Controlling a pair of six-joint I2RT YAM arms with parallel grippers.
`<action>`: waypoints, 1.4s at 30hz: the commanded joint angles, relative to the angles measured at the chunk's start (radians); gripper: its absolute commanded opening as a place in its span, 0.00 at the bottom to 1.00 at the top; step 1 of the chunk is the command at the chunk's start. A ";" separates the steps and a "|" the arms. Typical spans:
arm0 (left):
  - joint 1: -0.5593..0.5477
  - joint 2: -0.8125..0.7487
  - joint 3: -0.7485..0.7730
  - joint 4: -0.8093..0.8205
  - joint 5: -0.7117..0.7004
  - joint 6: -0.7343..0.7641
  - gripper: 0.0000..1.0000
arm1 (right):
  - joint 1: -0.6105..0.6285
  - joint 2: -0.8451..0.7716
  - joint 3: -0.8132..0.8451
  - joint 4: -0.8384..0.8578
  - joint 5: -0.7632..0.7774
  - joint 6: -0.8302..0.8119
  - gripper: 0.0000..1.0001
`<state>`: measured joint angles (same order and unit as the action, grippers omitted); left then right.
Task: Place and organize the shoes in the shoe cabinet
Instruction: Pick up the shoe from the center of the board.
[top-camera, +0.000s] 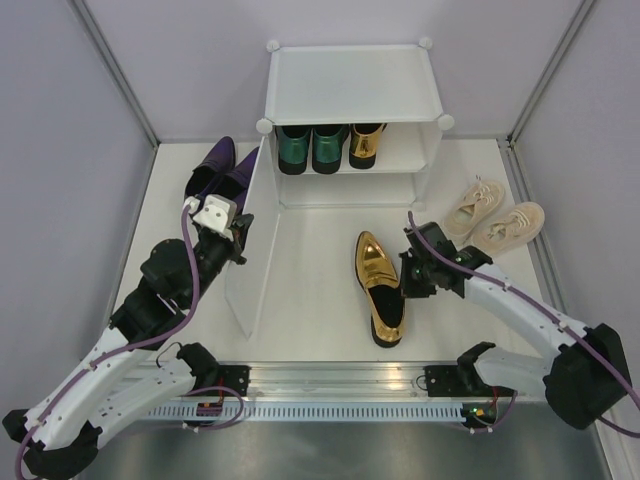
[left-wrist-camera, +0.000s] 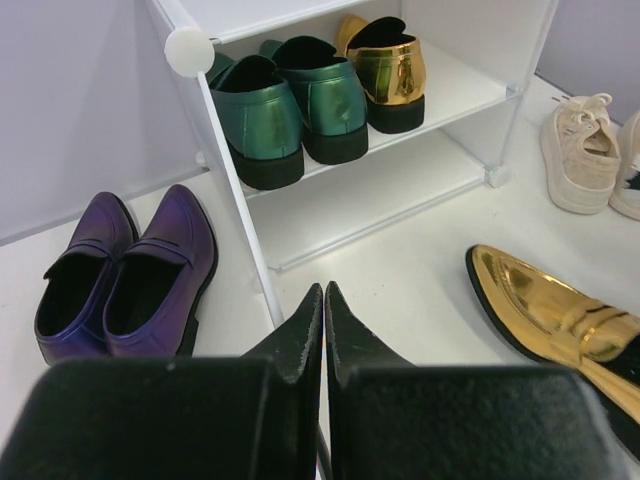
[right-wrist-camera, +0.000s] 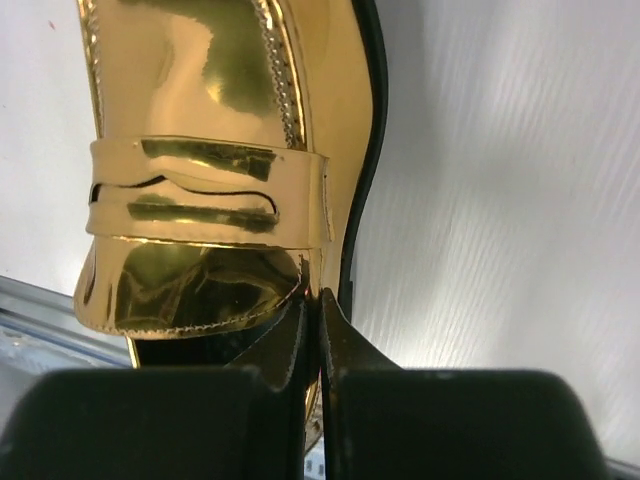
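Observation:
The white shoe cabinet stands at the back with its frosted door panel swung open toward me. Its upper shelf holds the two green loafers and one gold loafer. My left gripper is shut on nothing, high above the table. My right gripper is shut on the side wall of the second gold loafer, which lies on the table; one finger is inside the shoe. The purple shoes lie left of the cabinet. The beige sneakers lie to its right.
The cabinet's lower shelf has nothing on it. Grey walls enclose the table on three sides. A metal rail runs along the near edge between the arm bases.

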<state>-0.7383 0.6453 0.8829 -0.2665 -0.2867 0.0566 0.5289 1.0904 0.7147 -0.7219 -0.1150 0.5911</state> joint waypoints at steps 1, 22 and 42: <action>-0.013 0.014 -0.042 -0.134 -0.005 0.014 0.02 | 0.014 0.083 0.159 0.081 0.024 -0.166 0.01; -0.035 0.016 -0.047 -0.132 -0.026 0.017 0.02 | 0.017 0.283 0.365 0.142 0.097 -0.294 0.61; -0.042 0.024 -0.048 -0.134 -0.045 0.025 0.02 | 0.529 -0.327 -0.121 0.316 0.584 0.009 0.98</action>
<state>-0.7757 0.6464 0.8768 -0.2661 -0.3157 0.0570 0.9802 0.7517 0.6003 -0.4686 0.2848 0.5255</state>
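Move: The right hand's shut fingers are at the gold shoe's right side, at the rim just behind the strap; the shoe's middle lies about 4 cm to the left, 1 cm ahead and 2 cm lower. The cabinet's front bottom edge is some 21 cm ahead and 13 cm left, the nearer beige shoe roughly 20 cm ahead and 18 cm right. From the left hand, the gold shoe is about 33 cm right, 4 cm back and 28 cm below. Forward and slightly left, the right hand drags the gold shoe by its right rim over the board, travelling about 10 cm itself; the fingers begin to open late in this stroke and let go. It then lifts some 10 cm and swings back about as far, sinking a little at the end, tilting the fingertips up some 30 degrees and opening wide at the heel. ##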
